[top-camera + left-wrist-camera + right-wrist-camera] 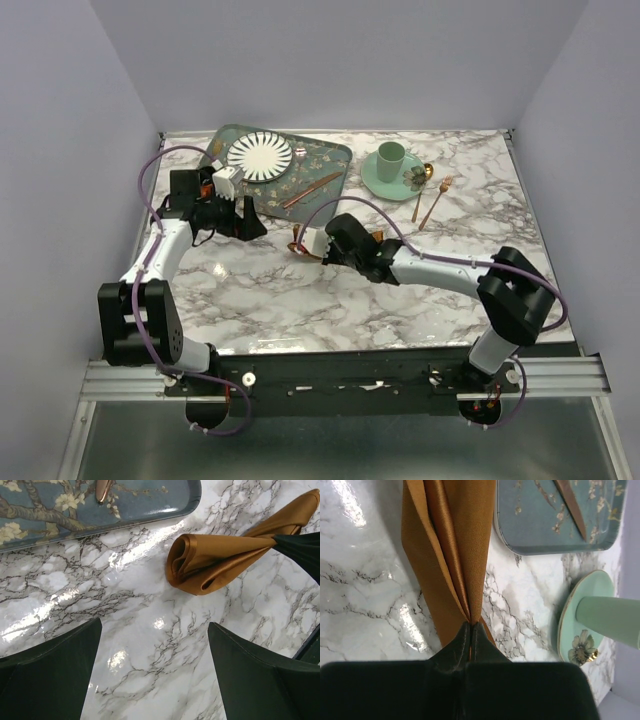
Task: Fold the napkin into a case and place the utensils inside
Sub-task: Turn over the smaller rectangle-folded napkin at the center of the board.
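Note:
My right gripper (471,625) is shut on the rust-orange napkin (450,555), which hangs from it bunched in long folds. In the top view that gripper (305,243) sits mid-table, and only a scrap of the napkin (296,246) shows. My left gripper (155,625) stands open over bare marble, just short of the napkin's (215,562) looped end, with nothing between its fingers. A copper knife-like piece (312,190) lies on the tray. The spoon (425,177) and the fork (435,200) lie at the right by the saucer. No case has taken shape.
A patterned green tray (335,160) at the back left carries a striped white plate (260,155). A mint cup (391,155) stands on a mint saucer (375,180) to its right. Grey walls close in the marble table (300,300) on three sides.

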{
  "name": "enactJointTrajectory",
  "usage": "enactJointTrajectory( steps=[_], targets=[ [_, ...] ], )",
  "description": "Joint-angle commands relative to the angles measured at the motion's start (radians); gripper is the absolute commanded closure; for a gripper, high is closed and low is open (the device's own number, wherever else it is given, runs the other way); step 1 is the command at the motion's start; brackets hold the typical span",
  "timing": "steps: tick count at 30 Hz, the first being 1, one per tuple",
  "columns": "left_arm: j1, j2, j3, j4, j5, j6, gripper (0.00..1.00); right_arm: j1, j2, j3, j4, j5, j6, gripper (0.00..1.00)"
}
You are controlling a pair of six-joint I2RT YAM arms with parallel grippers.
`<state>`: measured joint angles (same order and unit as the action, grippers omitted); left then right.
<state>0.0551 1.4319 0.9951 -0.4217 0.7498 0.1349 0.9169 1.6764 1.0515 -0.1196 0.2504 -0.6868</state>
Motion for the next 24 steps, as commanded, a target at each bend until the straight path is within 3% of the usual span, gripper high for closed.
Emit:
enactJointTrajectory(
  steps=[1,11,14,16,17,20,22,24],
  targets=[
    [0.014,-0.053,-0.049,0.026,-0.020,0.019,0.01,0.074,-0.040,-0.110,0.196,0.154,-0.043,0.99],
    [0.015,-0.126,-0.139,0.044,-0.021,0.028,0.01,0.256,-0.040,-0.309,0.402,0.294,-0.057,0.99],
    [0.015,-0.152,-0.164,0.044,-0.021,0.034,0.01,0.310,-0.034,-0.306,0.368,0.313,-0.014,0.91],
    [0.015,-0.171,-0.176,0.041,-0.021,0.043,0.01,0.351,-0.023,-0.303,0.344,0.326,0.022,0.79],
    [0.015,-0.175,-0.179,0.038,-0.020,0.048,0.01,0.364,-0.021,-0.301,0.331,0.329,0.036,0.62],
    [0.015,-0.185,-0.168,-0.006,-0.004,0.098,0.01,0.401,-0.033,-0.298,0.258,0.325,0.108,0.36],
    [0.014,-0.183,-0.148,-0.055,0.006,0.140,0.01,0.401,-0.059,-0.285,0.163,0.284,0.167,0.33],
    [0.012,-0.179,-0.125,-0.109,0.008,0.169,0.01,0.401,-0.122,-0.282,0.082,0.259,0.202,0.24]
  ],
)
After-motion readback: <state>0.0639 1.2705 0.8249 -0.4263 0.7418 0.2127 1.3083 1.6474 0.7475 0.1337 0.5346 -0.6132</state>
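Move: The smaller napkin is already pinched by its edge in the right fingers, its middle some 2 cm back of them and 3 cm lower. The bare board spot where it is to lie is about 8 cm back, 1 cm left and 7 cm below; the tray's middle is about 17 cm ahead and 14 cm left, the green saucer 17 cm ahead and 12 cm right. From the left hand that spot is roughly 8 cm back, 16 cm right and 12 cm below. The napkin, held by its edge, is drawn back and laid down by the right hand, which travels about 12 cm towards the base, sinking 4–5 cm mostly in the first half and edging left late, fingertips tipping up some 10 degrees. Past halfway its fingers open wide and let go at the near edge. The left hand, empty and open, backs off about 4 cm and sinks slightly. ##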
